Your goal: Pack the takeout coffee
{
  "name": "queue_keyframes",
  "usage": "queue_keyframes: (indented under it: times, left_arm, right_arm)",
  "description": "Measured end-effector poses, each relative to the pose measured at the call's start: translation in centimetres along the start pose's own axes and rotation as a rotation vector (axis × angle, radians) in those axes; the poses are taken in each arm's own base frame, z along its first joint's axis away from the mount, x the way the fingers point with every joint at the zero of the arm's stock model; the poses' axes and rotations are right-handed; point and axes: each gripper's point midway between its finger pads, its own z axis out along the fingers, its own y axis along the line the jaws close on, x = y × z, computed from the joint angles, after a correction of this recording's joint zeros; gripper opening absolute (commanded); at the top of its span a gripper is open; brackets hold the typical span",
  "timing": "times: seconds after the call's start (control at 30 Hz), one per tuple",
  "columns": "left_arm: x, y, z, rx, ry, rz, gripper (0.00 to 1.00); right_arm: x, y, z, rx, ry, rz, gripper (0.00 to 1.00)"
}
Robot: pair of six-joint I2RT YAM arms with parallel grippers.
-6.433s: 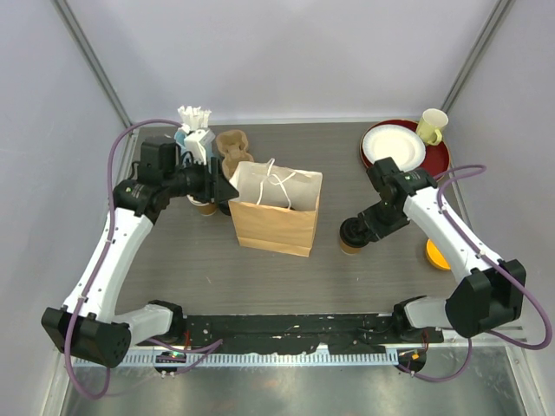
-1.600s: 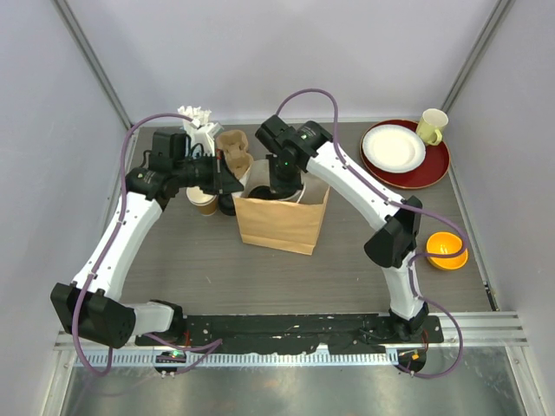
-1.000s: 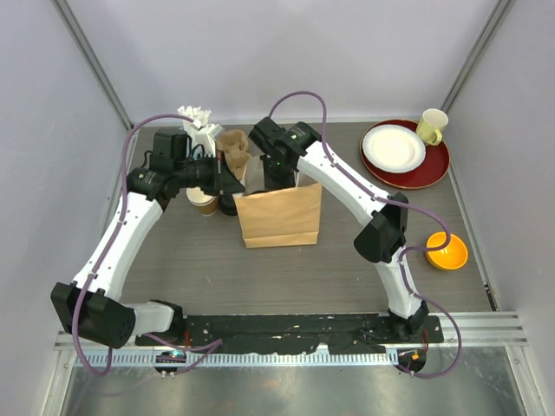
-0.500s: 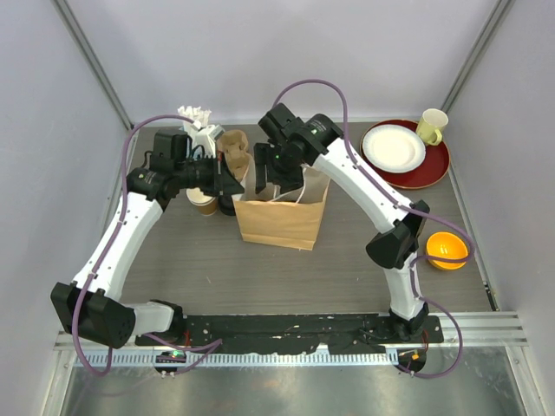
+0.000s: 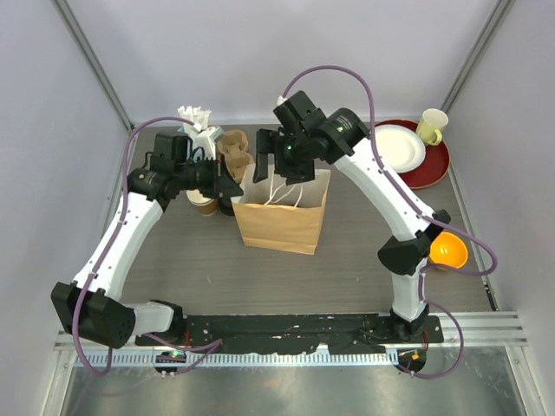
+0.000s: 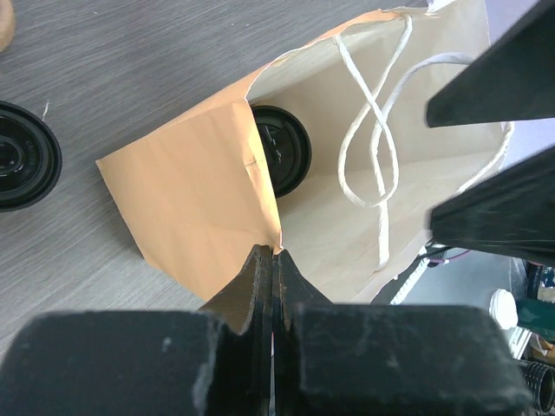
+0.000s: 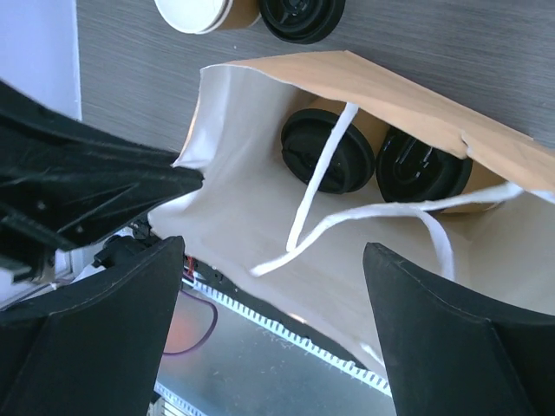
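Note:
A brown paper bag point(image 5: 277, 221) with white string handles stands open mid-table. Two takeout coffee cups with black lids stand inside it, side by side point(image 7: 328, 150) point(image 7: 423, 165); the left wrist view shows one of them point(image 6: 282, 149). My right gripper point(image 7: 274, 246) hangs open just above the bag's mouth point(image 5: 280, 169), holding nothing. My left gripper point(image 6: 270, 253) is shut on the bag's left rim point(image 5: 231, 187) and keeps it spread.
An unlidded kraft cup point(image 5: 205, 204) and loose black lids sit left of the bag. Behind them are a brown cup carrier point(image 5: 232, 147) and a cup of straws point(image 5: 195, 121). At the right are a red tray point(image 5: 438, 160), a white plate point(image 5: 395, 147), a yellow mug point(image 5: 432, 126) and an orange bowl point(image 5: 448, 250).
My right gripper has opened, leaving a lidded cup in the bag, and has risen out of the bag's mouth. The bag has straightened. The left gripper has closed on the bag's rim.

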Motion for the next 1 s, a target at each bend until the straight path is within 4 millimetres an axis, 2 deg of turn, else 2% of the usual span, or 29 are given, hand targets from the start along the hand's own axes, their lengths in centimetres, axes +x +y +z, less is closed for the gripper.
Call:
queue_keyframes:
  times: [0.2,0.4,0.7,0.8,0.83,0.9,0.93,1.0]
  left_arm:
    - [-0.1,0.2,0.0,-0.006,-0.003,0.011,0.00]
    - [0.0,0.2,0.0,-0.007,-0.002,0.014,0.00]
    - [0.0,0.2,0.0,-0.007,-0.003,0.013,0.00]
    - [-0.1,0.3,0.0,-0.009,-0.005,0.012,0.24]
    - [-0.1,0.4,-0.1,-0.010,-0.006,0.014,0.39]
    - [-0.2,0.4,-0.1,-0.012,-0.009,0.010,0.50]
    - [-0.2,0.5,-0.1,-0.014,-0.011,0.008,0.60]
    - [-0.4,0.5,-0.3,-0.014,-0.020,0.011,0.70]
  right_arm:
    - [-1.1,0.6,-3.3,-0.047,-0.077,-0.003,0.90]
    - [-1.2,0.6,-6.1,-0.075,-0.122,-0.005,0.90]
    - [-2.9,2.1,-8.9,-0.214,-0.262,-0.025,0.91]
    - [-3.9,1.9,-9.9,-0.256,-0.339,-0.019,0.91]
    - [-4.2,1.8,-10.2,-0.265,-0.361,-0.016,0.91]
    - [-5.1,1.5,-11.0,-0.285,-0.426,-0.009,0.91]
    - [-5.5,1.4,-11.4,-0.292,-0.452,-0.006,0.91]
    - [-6.3,1.3,-12.4,-0.309,-0.507,-0.001,0.91]
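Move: The left hand already pinches the near-left corner of the paper bag's rim; the bag's middle lies about 12 cm to its right, 3 cm ahead and 12 cm down. The open, empty right hand hovers over the bag, whose middle is some 16 cm below it, about 2 cm ahead and 2 cm right. From the left hand, the loose black lid is about 12 cm ahead, 2 cm left; the paper cup stack about 11 cm ahead, 10 cm left, both down on the table. Upward, about 13 cm, the empty right hand clears the bag's mouth and handles, drifting some 5 cm to its right as its wrist tips roughly 30 degrees so the wide-open fingers point less steeply down. The left hand stays practically in place, holding the rim corner until, late on, its fingers spread past half open and let go. ##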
